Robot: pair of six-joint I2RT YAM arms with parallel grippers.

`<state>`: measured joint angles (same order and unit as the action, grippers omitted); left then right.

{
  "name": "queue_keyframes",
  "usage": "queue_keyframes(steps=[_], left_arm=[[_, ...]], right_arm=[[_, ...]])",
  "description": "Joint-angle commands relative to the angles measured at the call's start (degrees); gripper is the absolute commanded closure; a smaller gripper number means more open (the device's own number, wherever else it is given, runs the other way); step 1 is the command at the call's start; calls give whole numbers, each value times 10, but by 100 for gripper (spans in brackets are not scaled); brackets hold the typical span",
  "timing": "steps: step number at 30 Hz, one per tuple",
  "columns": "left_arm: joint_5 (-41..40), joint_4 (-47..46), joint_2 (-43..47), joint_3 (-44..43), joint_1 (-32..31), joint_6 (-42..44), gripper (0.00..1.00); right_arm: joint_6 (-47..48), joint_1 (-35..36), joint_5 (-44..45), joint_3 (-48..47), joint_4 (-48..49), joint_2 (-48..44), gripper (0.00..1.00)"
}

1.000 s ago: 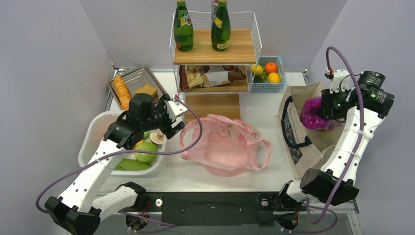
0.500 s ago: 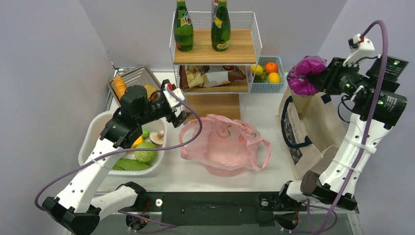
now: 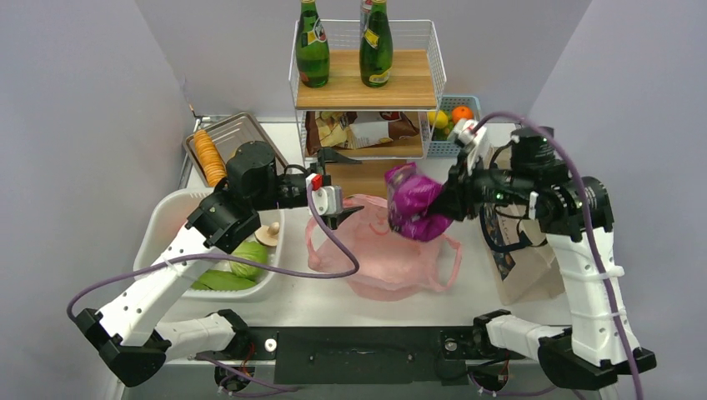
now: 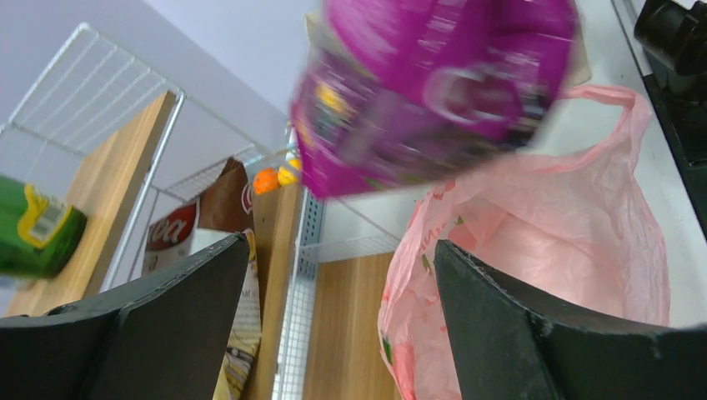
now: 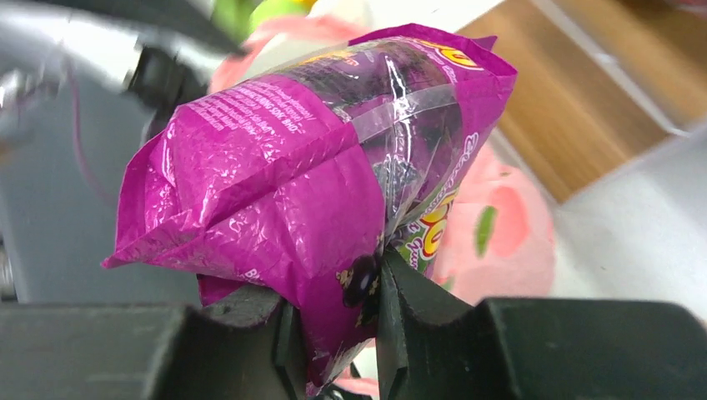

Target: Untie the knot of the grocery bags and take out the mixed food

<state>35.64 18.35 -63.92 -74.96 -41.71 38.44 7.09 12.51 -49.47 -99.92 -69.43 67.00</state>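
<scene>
The pink grocery bag (image 3: 379, 254) lies slack on the table centre, its loop handles (image 3: 451, 252) loose; the knot is out of view. My right gripper (image 3: 448, 200) is shut on a purple snack packet (image 3: 413, 202), held in the air above the bag's far side. The right wrist view shows the jaws (image 5: 338, 287) pinching the packet (image 5: 308, 158) at its lower seam. My left gripper (image 3: 350, 185) hangs open at the bag's left edge, facing the packet, with nothing between its fingers (image 4: 342, 250). The left wrist view shows the packet (image 4: 433, 83) above the bag (image 4: 542, 250).
A white tub (image 3: 162, 229) at the left holds green vegetables (image 3: 246, 258) and a mushroom (image 3: 268, 233). A beige tote (image 3: 521, 267) stands at the right. A wire shelf (image 3: 367, 83) with two green bottles, a blue fruit basket (image 3: 454, 125) and a metal tray (image 3: 238, 133) sit behind.
My right arm has lifted the purple packet out of the tote and swung it left over the pink bag. The left gripper has moved right from the tub to the bag's edge.
</scene>
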Motion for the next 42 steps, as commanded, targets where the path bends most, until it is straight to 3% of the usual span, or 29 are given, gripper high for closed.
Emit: queue_keyframes(steps=[1, 4, 7, 12, 15, 21, 27, 35, 38, 42], left_arm=[[71, 18, -17, -54, -16, 47, 20], [72, 24, -21, -49, -53, 76, 20], [62, 39, -17, -30, -90, 145, 20], [53, 42, -19, -15, -128, 132, 19], [57, 55, -20, -11, -130, 112, 18], [44, 152, -17, -10, -131, 163, 18], [24, 141, -3, 21, -129, 163, 18], [10, 210, 13, 47, -131, 255, 16], [-3, 191, 25, 71, -131, 259, 16], [-40, 79, 30, 104, -139, 206, 15]], right_arm=[[125, 112, 36, 29, -14, -42, 100], [141, 185, 67, 44, -16, -35, 100], [150, 214, 74, 43, -17, -23, 100], [187, 250, 104, 20, -6, -9, 100], [214, 263, 128, 11, -2, -12, 100], [243, 293, 154, 12, 10, -30, 100], [243, 336, 165, 16, 15, -33, 100], [261, 355, 176, 0, 14, -28, 100], [256, 358, 172, 0, 15, -28, 100], [237, 367, 158, -1, 28, -24, 100]])
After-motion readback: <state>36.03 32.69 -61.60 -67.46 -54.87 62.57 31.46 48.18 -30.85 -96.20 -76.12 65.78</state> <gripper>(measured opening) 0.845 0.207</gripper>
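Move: The purple food packet, pinched by the right hand, lies about 13 cm to the right of the open left hand, 3 cm back and nearly level with it. From the right hand, the left gripper is roughly 18 cm to the left, 3 cm ahead, at like height. The pink bag lies some 33 cm below the left hand, 6 cm ahead and 8 cm right of it; the canvas bag stands about 26 cm right, 10 cm ahead and 28 cm below the right hand. The purple packet, still pinched by the right hand, is brought back, left and down above the pink bag, then held nearly in place as the hand swings counter-clockwise and its fingers dip. The left hand, fingers open, draws back about 8 cm and slightly right, then sinks some 8 cm, turning clockwise and dipping its fingers to bring them around the packet's free end without closing. ##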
